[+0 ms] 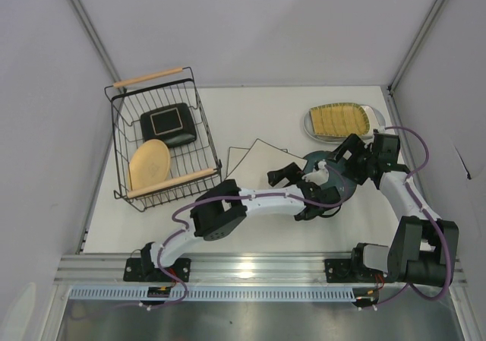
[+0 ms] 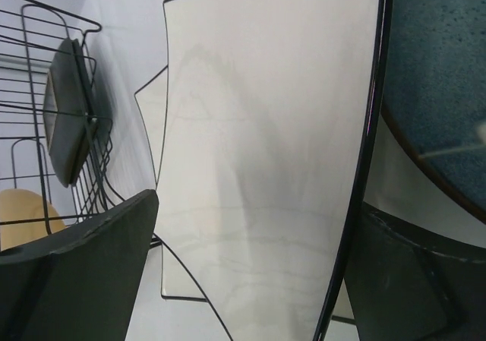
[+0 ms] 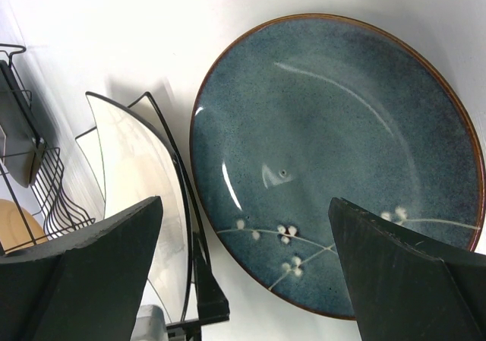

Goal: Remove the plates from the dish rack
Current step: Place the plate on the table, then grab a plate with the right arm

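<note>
The black wire dish rack point(image 1: 125, 128) stands at the left. It holds a black-rimmed teal square plate point(image 1: 168, 124) and a tan round plate point(image 1: 149, 165). Two white square plates point(image 1: 254, 159) with thin black rims lie stacked on the table. My left gripper point(image 1: 282, 174) hangs open over the top white plate point(image 2: 266, 151), one finger on each side of it, gripping nothing. Beside it lies the dark teal speckled plate point(image 3: 334, 151); my right gripper point(image 3: 247, 200) is open just above it, holding nothing. A mustard ribbed plate point(image 1: 339, 119) rests on a grey oval plate point(image 1: 376, 117).
The rack's two wooden handles point(image 1: 148, 77) lie at its far and near ends. Grey side walls close in the table on the left and right. My left arm crosses the middle of the table and my right arm stays at the right, with their grippers close together over the white plates and the teal plate.
</note>
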`<state>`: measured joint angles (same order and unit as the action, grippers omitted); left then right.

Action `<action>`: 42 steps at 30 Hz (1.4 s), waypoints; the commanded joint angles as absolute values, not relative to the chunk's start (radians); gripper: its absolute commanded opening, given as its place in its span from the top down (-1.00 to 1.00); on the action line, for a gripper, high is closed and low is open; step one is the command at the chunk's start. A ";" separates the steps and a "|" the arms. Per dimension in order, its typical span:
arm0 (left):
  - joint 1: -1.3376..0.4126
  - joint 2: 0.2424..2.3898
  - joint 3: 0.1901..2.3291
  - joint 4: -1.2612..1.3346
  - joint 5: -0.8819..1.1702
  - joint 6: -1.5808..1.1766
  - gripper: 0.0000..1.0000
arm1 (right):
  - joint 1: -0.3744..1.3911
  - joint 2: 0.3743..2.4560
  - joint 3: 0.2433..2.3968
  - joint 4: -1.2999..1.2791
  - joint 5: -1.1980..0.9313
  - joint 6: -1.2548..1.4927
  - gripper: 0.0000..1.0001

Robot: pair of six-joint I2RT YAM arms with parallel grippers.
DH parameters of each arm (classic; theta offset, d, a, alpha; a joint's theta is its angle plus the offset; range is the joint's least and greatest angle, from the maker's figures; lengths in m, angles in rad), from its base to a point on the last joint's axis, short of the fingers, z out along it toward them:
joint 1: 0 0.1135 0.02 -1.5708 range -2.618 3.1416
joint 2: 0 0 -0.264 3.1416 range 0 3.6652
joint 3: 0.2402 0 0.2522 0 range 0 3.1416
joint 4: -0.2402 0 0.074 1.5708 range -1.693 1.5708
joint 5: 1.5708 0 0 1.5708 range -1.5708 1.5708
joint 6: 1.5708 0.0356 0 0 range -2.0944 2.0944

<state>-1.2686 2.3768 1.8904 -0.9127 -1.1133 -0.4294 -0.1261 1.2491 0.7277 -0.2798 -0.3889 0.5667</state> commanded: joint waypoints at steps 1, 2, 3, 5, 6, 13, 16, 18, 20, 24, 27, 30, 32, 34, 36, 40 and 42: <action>-1.299 2.312 1.862 -0.876 -0.902 -0.491 -0.99 | -0.124 1.226 0.750 -0.270 -0.388 0.554 -0.99; -1.301 2.290 1.858 -0.868 -0.888 -0.491 -0.99 | -0.124 1.224 0.750 -0.271 -0.388 0.552 -0.99; -1.299 2.278 1.850 -0.862 -0.850 -0.488 -0.99 | -0.124 1.224 0.750 -0.272 -0.387 0.552 -1.00; -1.302 2.258 1.833 -0.859 -0.822 -0.488 -0.99 | -0.124 1.223 0.750 -0.275 -0.387 0.551 -0.99; -1.301 2.241 1.827 -0.853 -0.802 -0.486 -0.99 | -0.124 1.223 0.750 -0.275 -0.387 0.552 -0.99; -1.302 2.191 1.741 -0.793 -0.655 -0.502 -0.99 | -0.124 1.218 0.749 -0.278 -0.385 0.551 -0.99; -1.305 2.174 1.715 -0.787 -0.646 -0.512 -0.99 | -0.124 1.213 0.749 -0.282 -0.383 0.551 -0.99; -1.304 2.154 1.698 -0.776 -0.634 -0.514 -0.99 | -0.124 1.212 0.750 -0.284 -0.380 0.549 -0.99; -1.305 2.135 1.681 -0.772 -0.632 -0.515 -0.99 | -0.124 1.210 0.750 -0.285 -0.377 0.551 -0.99; -1.304 2.080 1.658 -0.766 -0.617 -0.528 -0.99 | -0.124 1.204 0.752 -0.317 -0.338 0.534 -0.99; -1.304 1.985 1.614 -0.733 -0.609 -0.523 -0.99 | -0.147 1.194 0.742 -0.351 -0.266 0.522 -0.99; -1.304 1.881 1.566 -0.680 -0.591 -0.508 -0.99 | -0.195 1.160 0.718 -0.371 -0.212 0.532 -0.99; -1.304 1.823 1.537 -0.643 -0.572 -0.494 -0.99 | -0.215 1.125 0.698 -0.382 -0.161 0.541 -0.99; -1.301 1.737 1.488 -0.586 -0.539 -0.477 -0.99 | -0.238 1.060 0.678 -0.383 -0.127 0.554 -0.99; -1.286 1.657 1.441 -0.555 -0.505 -0.469 -1.00 | -0.258 1.032 0.655 -0.385 -0.098 0.549 -0.99; -1.217 1.518 1.332 -0.448 -0.391 -0.471 -0.99 | -0.316 1.077 0.605 -0.377 -0.194 0.558 -0.99; -1.175 1.467 1.267 -0.430 -0.397 -0.462 -0.99 | -0.333 1.106 0.559 -0.345 -0.263 0.571 -0.99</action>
<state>-1.2381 1.5463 1.3460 -0.5148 -0.4557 -0.4828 -0.3065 1.0622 0.6209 -0.3622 -0.1848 0.5514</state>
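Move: The cream square plate is between the left hand's open fingers. Its middle is about 4 cm left, 2 cm ahead and 3 cm below the hand point, and its right edge is propped up by the right-hand finger. The blue round plate lies some 16 cm right and 2 cm ahead, and the rack's middle about 39 cm left and 12 ahead. From the right hand, the square plate is roughly 23 cm left and 2 back, the blue plate about 3 left and 1 back, nearly underneath. With its fingers staying wide open, the left hand draws back about 8 cm from the square plate, dipping some 3 cm partway as it lets the raised edge down and comes free of it, then rises steeply about 16 cm, tipping its fingers down and rolling its left side down some 50 degrees. Late on, the empty, open right hand swings some 8 cm to the right and 4 cm back, away from the blue plate, turning clockwise about 20 degrees. ##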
